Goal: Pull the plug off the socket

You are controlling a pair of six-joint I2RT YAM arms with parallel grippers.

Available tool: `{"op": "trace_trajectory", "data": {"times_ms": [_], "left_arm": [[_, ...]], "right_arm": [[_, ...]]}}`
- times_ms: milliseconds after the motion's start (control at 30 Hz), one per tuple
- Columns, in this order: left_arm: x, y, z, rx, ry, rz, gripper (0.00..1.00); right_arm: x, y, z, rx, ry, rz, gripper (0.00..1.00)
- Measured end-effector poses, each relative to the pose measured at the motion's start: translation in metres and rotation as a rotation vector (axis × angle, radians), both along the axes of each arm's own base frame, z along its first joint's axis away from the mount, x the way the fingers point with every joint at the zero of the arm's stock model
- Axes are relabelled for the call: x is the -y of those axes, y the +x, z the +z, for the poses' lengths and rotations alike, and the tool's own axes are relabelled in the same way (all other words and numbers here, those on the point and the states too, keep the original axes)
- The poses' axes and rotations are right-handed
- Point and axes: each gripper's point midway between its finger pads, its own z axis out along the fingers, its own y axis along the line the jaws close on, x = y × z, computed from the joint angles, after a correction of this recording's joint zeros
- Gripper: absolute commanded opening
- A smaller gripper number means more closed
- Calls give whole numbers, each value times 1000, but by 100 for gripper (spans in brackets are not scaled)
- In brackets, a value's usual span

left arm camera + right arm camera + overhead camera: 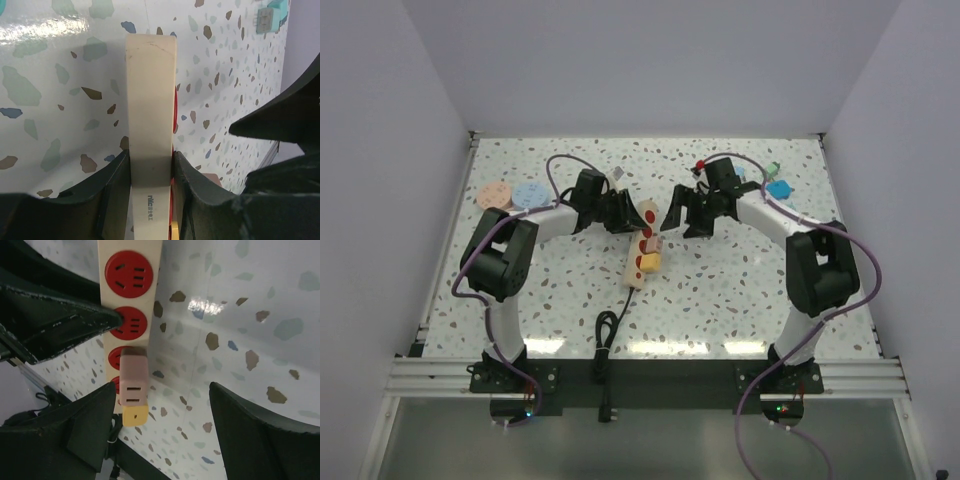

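The socket [638, 262], a pale wooden strip with red round faces, lies at the middle of the table. A pink plug [653, 240] and a yellow plug [651, 263] stand in it. My left gripper [628, 218] is shut on the strip's far end. In the left wrist view the socket [150, 100] is pinched by its front and back in that gripper [150, 172]. My right gripper [165, 412] is open over the table beside the strip. The pink plug [133, 380] and yellow plug [135, 416] sit close to its left finger [92, 427], untouched. The socket's red faces [129, 272] show above.
A thin black cable [607, 332] runs from the strip toward the near edge. An orange disc [495, 195] and a pale blue disc [530, 193] lie at the back left. A blue block [780, 187] and small green and light blue pieces lie at the back right.
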Motion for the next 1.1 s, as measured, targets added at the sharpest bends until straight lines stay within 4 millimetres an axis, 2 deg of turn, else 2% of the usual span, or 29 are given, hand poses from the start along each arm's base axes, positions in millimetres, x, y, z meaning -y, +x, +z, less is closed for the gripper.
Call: {"op": "trace_trajectory", "data": {"times_ms": [100,300,467,500,533,567,633,700,733,833,867,933,967,1067,1100], "left_arm": [[0,0,0,-2,-2,1,0],[0,0,0,-5,-4,2,0],[1,0,1,-5,-6,2,0],[1,0,2,-3,-7,1,0],[1,-1,3,-2,-9,0,0],[1,-1,3,-1,-8,0,0],[0,-1,2,-5,-7,4,0],[-1,-1,2,-12,-11,11,0],[-1,-1,3,-13,-15,14,0],[0,-1,3,-1,-21,16,2],[0,-1,3,1,-24,17,19],[0,-1,3,4,-30,17,36],[0,-1,3,7,-33,16,50],[4,-3,4,10,-50,3,66],[6,-4,5,12,-57,-3,68]], "right_arm": [[-16,-17,-6,-21,15,57,77],[-37,-24,-6,-5,30,107,74],[-54,-34,-29,-52,19,140,63],[-56,-36,-34,-66,17,142,60],[-57,-38,-39,-77,14,143,47],[-60,-39,-41,-89,26,146,41],[-65,-39,-40,-92,51,152,22],[-67,-38,-40,-102,64,134,12],[-68,-37,-39,-101,71,131,3],[-68,-36,-38,-97,75,132,0],[-68,-36,-38,-97,76,133,0],[-68,-36,-37,-98,77,133,0],[-68,-37,-37,-98,79,134,0],[-68,-36,-37,-97,80,133,0],[-68,-36,-37,-97,80,133,0]]}}
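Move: The pink plug stands in the socket strip about 7 cm to the right gripper's left, 4 cm back and 4 cm lower. The yellow plug sits some 5 cm nearer the base than the pink one, about 7 cm left and 9 cm back of the right gripper. The strip's middle lies roughly 9 cm left, 5 cm back and 6 cm below it. From the left gripper, already pinching the strip, the pink plug is about 3 cm back, 4 cm right, roughly level. Swing the open right gripper left about 7 cm to the pink plug, easing back and then sinking some 4 cm each, with a slight counter-clockwise turn, and close the fingers to pinch the plug's two sides. Hold there. Keep the left gripper in place on the strip until the plug is gripped, then begin opening its fingers at the very end. ##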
